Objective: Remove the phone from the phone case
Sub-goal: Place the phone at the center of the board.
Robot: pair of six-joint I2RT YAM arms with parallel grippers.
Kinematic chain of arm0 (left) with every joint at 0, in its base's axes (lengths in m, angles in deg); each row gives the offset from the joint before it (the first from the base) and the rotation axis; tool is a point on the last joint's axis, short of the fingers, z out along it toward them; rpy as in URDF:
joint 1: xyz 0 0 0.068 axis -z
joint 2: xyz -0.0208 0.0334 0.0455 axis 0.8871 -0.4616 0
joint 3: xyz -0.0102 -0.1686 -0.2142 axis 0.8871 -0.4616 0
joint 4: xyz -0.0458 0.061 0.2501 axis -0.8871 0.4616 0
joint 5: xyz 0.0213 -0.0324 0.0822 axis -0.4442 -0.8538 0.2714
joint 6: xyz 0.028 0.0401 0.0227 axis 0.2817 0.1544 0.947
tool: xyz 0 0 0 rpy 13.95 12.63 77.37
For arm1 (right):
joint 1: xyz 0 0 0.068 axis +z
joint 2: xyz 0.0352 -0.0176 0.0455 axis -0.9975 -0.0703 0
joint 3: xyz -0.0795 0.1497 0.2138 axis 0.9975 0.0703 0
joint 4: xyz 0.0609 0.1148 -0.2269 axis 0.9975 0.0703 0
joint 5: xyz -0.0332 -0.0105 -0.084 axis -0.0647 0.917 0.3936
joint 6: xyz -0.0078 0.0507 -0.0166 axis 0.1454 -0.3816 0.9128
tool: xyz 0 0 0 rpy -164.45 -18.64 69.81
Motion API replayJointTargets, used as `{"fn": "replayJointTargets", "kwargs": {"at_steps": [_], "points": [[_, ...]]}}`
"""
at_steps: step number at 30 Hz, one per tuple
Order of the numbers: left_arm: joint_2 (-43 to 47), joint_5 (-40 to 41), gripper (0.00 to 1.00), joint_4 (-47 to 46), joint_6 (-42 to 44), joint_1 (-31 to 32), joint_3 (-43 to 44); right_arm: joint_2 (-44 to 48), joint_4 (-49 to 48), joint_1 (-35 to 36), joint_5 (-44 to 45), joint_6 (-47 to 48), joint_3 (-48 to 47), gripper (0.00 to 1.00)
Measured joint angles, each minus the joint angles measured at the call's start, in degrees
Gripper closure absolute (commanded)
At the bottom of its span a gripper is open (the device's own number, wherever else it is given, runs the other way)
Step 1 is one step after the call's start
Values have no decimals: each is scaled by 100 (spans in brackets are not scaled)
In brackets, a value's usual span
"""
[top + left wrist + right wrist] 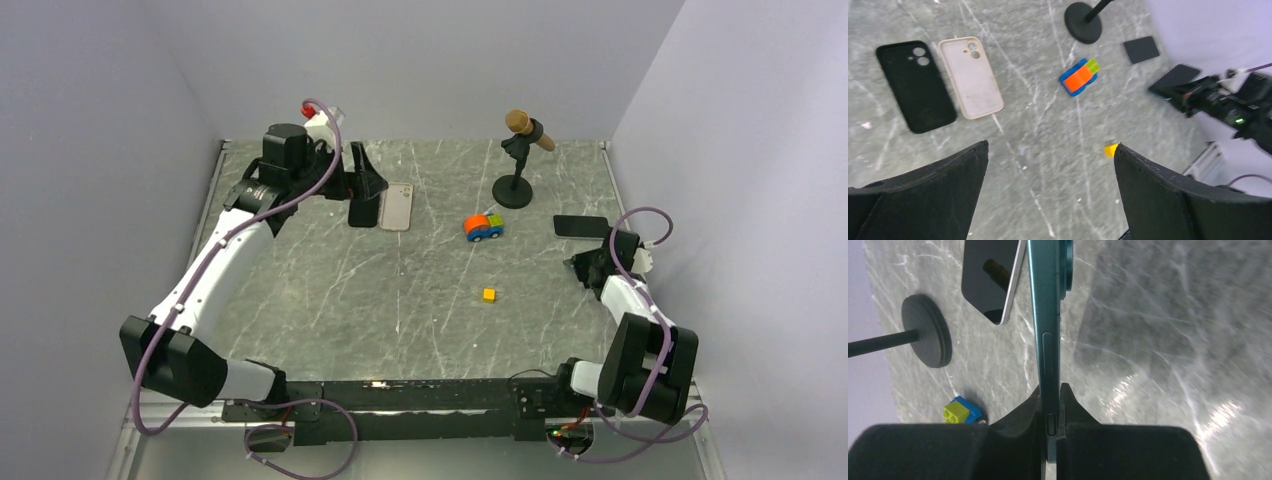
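Note:
Two phone cases lie flat side by side at the back left: a black case (364,212) (915,85) and a beige case (397,206) (970,75). Grey table shows through the black case's camera holes. My left gripper (365,185) (1050,145) hangs open above the table beside them, with nothing between its fingers. At the right side my right gripper (590,265) (1050,387) is shut on a teal phone (1046,315). It holds the phone edge-on above the table, with the side buttons facing the wrist camera.
A second dark phone (581,226) (990,275) lies flat near the right wall. A microphone on a black round-based stand (513,190) stands at the back. A blue and orange toy car (483,227) and a small yellow cube (489,294) sit mid-table.

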Motion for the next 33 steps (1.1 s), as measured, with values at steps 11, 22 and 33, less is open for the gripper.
{"fn": "replayJointTargets", "kwargs": {"at_steps": [11, 22, 33], "points": [[-153, -931, 1, -894, -1172, -527, -557, -1062, -1779, -431, -861, -509, 389, 92], [-256, -1338, 1, -1211, -1458, -691, -566, -1980, -3132, -557, -1410, -1082, 487, 63], [-413, -1604, 1, -1318, -1576, -758, -566, -1932, -3362, -555, -1751, -1193, 350, 8]]}}
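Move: Just ahead of the right hand, which holds the teal phone near its left end, lies the bare patch the phone is taken to: about 7 cm forward, 3 cm right and 5 cm down. The silver-edged phone lies some 8 cm beyond that patch. From this hand the toy car is 24 cm left and 15 cm forward, the mic stand's foot 17 cm left and 25 cm forward. From the open left hand the patch is roughly 60 cm right, 2 cm forward and 29 cm down. Carrying the teal phone forward about 6 cm towards the silver-edged phone, the right hand sinks some 3 cm at first, tips its fingers up and raises its left side about 15 degrees each to lay the phone flatter. Midway the fingers start opening wide, freeing their pinch, and the hand lifts a couple of centimetres. The empty left hand drifts forward slightly and rolls its left side down about 20 degrees. ##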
